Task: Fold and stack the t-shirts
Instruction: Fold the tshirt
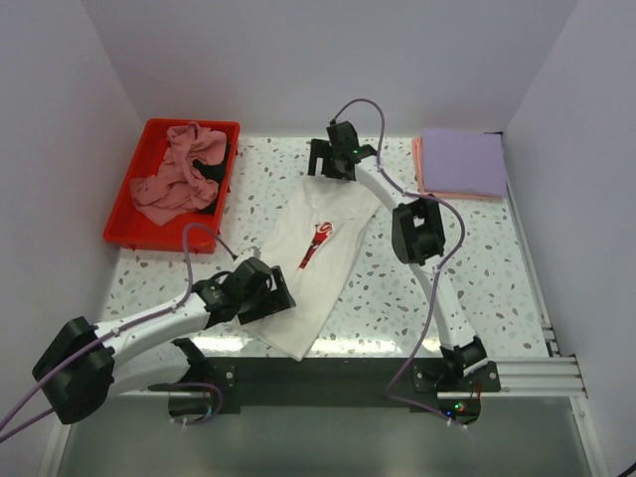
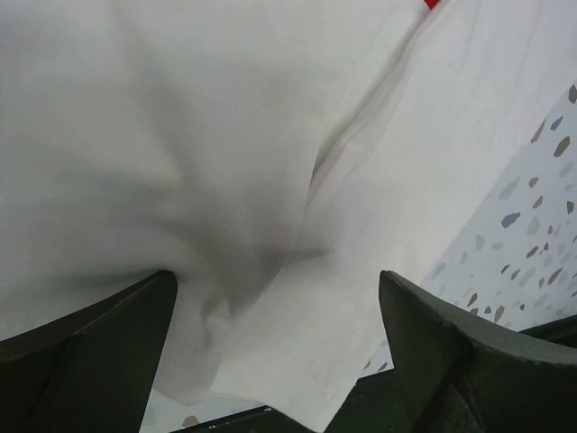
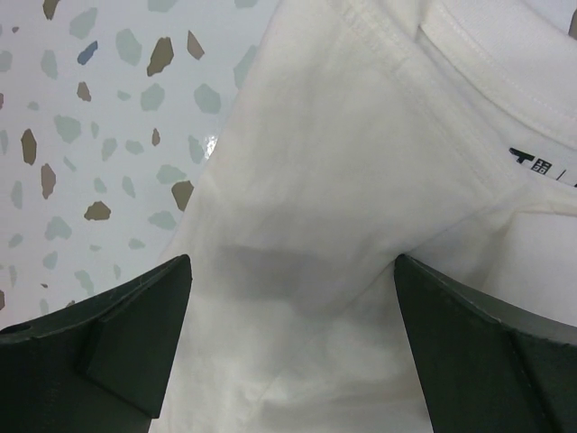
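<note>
A white t-shirt (image 1: pixel 330 266) with a red print (image 1: pixel 318 243) lies folded lengthwise on the speckled table, running diagonally from the back middle to the front edge. My left gripper (image 1: pixel 270 290) is open over its lower left edge, and white cloth (image 2: pixel 270 180) fills the space between the fingers (image 2: pixel 90 361). My right gripper (image 1: pixel 331 167) is open at the shirt's top end. Its fingers (image 3: pixel 135 325) straddle the shoulder beside the collar and label (image 3: pixel 541 167). Dusty-pink t-shirts (image 1: pixel 179 179) and a black one (image 1: pixel 213 159) lie crumpled in the tray.
The red plastic tray (image 1: pixel 124 237) stands at the back left. At the back right a folded lavender t-shirt (image 1: pixel 465 159) rests on a folded salmon-pink one (image 1: pixel 418 164). White walls close in the table on three sides.
</note>
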You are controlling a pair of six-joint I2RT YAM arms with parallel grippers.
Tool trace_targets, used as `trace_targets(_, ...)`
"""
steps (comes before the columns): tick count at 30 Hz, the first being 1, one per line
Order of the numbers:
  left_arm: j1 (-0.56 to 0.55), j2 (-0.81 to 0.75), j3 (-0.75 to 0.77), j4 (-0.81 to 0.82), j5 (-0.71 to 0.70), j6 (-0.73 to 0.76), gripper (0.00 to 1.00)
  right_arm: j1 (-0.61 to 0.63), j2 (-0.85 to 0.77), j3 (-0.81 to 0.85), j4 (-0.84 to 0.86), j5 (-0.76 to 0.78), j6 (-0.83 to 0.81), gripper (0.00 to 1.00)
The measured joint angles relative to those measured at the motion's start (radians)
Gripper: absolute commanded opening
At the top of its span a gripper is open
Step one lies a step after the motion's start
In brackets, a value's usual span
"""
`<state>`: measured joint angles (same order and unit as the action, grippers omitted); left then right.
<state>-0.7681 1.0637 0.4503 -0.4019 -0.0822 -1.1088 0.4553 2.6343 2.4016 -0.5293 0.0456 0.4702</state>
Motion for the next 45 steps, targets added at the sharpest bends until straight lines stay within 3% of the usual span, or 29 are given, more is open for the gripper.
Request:
trace_targets(11, -0.232, 0.262, 0.163, 0.086, 0.054, -0.015, 1.00, -0.024, 0.030, 0.024, 0.074, -0.043, -0.020, 0.99)
trace_targets(23, -0.381, 0.624, 0.519, 0.076, 0.133, 0.128, 1.00, -0.072, 0.030, 0.023, 0.085, -0.145, -0.047, 0.99)
trace_targets(29, -0.402, 0.644, 0.577, 0.017, 0.103, 0.182, 1.00, -0.076, 0.023, 0.023, 0.064, -0.175, -0.109, 0.99)
trace_targets(35, -0.405, 0.566, 0.603, -0.050, 0.032, 0.238, 1.00, -0.076, -0.026, 0.024, -0.066, -0.175, -0.176, 0.99)
trace_targets(40, -0.405, 0.451, 0.632, -0.104, -0.046, 0.260, 1.00, -0.069, -0.237, -0.100, -0.121, -0.146, -0.221, 0.99)
trace_targets(45, -0.405, 0.295, 0.523, -0.148, -0.127, 0.229, 1.00, -0.063, -0.700, -0.524, -0.082, -0.025, -0.184, 0.99)
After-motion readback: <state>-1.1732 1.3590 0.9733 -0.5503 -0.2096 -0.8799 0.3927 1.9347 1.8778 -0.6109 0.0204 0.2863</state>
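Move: The folded white t-shirt lies slantwise as a long band, its middle about 7 cm ahead and 8 cm right of the left hand, whose open fingers are already down on its near end. From that hand the red print shows roughly 14 cm ahead and 9 cm right, and the red bin sits some 32 cm ahead and 27 cm left. From the right hand, down on the far end, the t-shirt's middle is about 32 cm back and level sideways, about 2 cm below. The left hand, fingers still wide open on the cloth, drags the t-shirt's near end about 18 cm to the right and a little back, turning some 35 degrees clockwise as it goes, then lifts off about 8 cm and drifts back left over the near end. The right hand, also open, stays down on the far end, easing only 2–3 cm forward and slightly right to anchor it, then comes free, rising steeply while drawing back and to the right. ##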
